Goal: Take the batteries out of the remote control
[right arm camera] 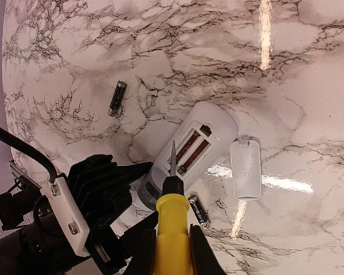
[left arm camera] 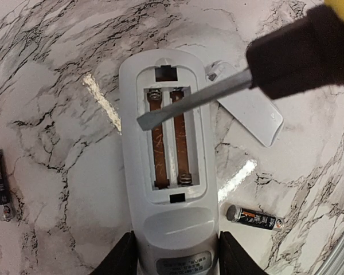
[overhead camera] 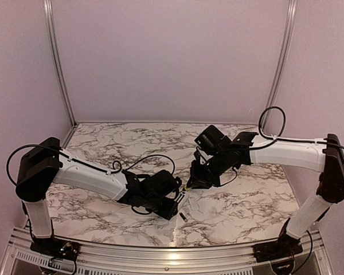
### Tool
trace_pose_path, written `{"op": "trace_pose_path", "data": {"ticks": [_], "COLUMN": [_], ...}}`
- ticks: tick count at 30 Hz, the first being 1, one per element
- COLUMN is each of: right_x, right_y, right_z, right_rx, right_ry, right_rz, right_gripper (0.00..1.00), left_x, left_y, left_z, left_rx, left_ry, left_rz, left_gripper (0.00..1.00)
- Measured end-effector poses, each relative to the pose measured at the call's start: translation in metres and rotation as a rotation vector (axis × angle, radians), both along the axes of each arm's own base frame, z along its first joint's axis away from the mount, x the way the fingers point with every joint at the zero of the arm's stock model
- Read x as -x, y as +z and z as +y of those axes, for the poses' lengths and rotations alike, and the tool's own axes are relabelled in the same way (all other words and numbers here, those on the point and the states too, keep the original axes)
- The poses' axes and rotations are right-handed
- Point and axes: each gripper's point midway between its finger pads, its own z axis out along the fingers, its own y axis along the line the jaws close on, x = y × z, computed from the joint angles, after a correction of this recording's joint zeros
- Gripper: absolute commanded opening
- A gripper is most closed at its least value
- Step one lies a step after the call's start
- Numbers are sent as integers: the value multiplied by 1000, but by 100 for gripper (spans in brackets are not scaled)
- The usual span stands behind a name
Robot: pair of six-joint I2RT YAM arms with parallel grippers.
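Note:
The white remote control (left arm camera: 172, 223) lies back-up on the marble, and my left gripper (left arm camera: 175, 260) is open around its near end. Its open compartment shows only bare copper strips and springs. Two batteries lie loose on the table: one (left arm camera: 0, 183) to the remote's left, one (left arm camera: 255, 217) to its right. In the right wrist view the same batteries (right arm camera: 117, 97) (right arm camera: 199, 210) flank the remote control (right arm camera: 203, 134). My right gripper (right arm camera: 172, 246) is shut on the yellow-handled screwdriver (right arm camera: 173, 217). Its blade tip (left arm camera: 143, 121) hovers over the compartment's far left corner.
The flat white cover piece (left arm camera: 249, 106) lies on the marble just right of the remote's far end. Both arms meet near the table's front centre, left gripper (overhead camera: 173, 203) and right gripper (overhead camera: 192, 182) close together. The table's metal front edge (overhead camera: 172, 252) runs just in front of them.

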Motion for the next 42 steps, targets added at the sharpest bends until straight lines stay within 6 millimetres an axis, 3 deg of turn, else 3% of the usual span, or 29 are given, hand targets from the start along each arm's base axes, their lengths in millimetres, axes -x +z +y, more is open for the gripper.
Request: {"op": "trace_pose_path", "data": {"ticks": [7,10,17,20,23,28,32,36,42], "right_x": [-13,-13,-14,-16,-15,-13,-9,-4,9], "right_y": [37,53,76,80,89,120,140,141,141], "right_z": [-26,-35,-50,-52,-49,-34,-24,-17,-8], "right_rx": [-11,-14,-11,-8,-27,-106,-167,-192,-248], "right_ry": [-13,-2,29,47,88,180,256,317,404], "right_rz": [-75,-105,-153,-167,-182,-236,-266,-256,-224], "right_gripper": [0,0,0,0,0,0,0,0,0], "left_x": [-1,-1,-2,-1,2,8,10,9,18], "left_y": [3,5,18,42,83,141,176,198,213], "left_z": [-5,-6,3,10,16,32,45,51,51], "left_rx": [12,12,8,31,87,152,168,153,135], "left_ry": [-36,-57,-74,-107,-177,-286,-363,-431,-580], "left_rz": [-25,-41,-73,-116,-201,-365,-506,-628,-739], "left_gripper": [89,98,96,95,95,96,96,98,98]}}
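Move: The left fingers still hold the remote control's lower end; its middle lies about 4 cm ahead and 2 cm right, at finger height. From that hand one battery lies 4 cm right and 1 cm back, the other about 12 cm ahead and 6 cm left, the battery cover 6 cm ahead and 8 cm right. From the right hand, holding the screwdriver, the remote control's middle is about 4 cm left, 1 cm ahead and 10 cm below. Left hand opens off the remote control and rises about 21 cm; right lifts the screwdriver some 14 cm. ##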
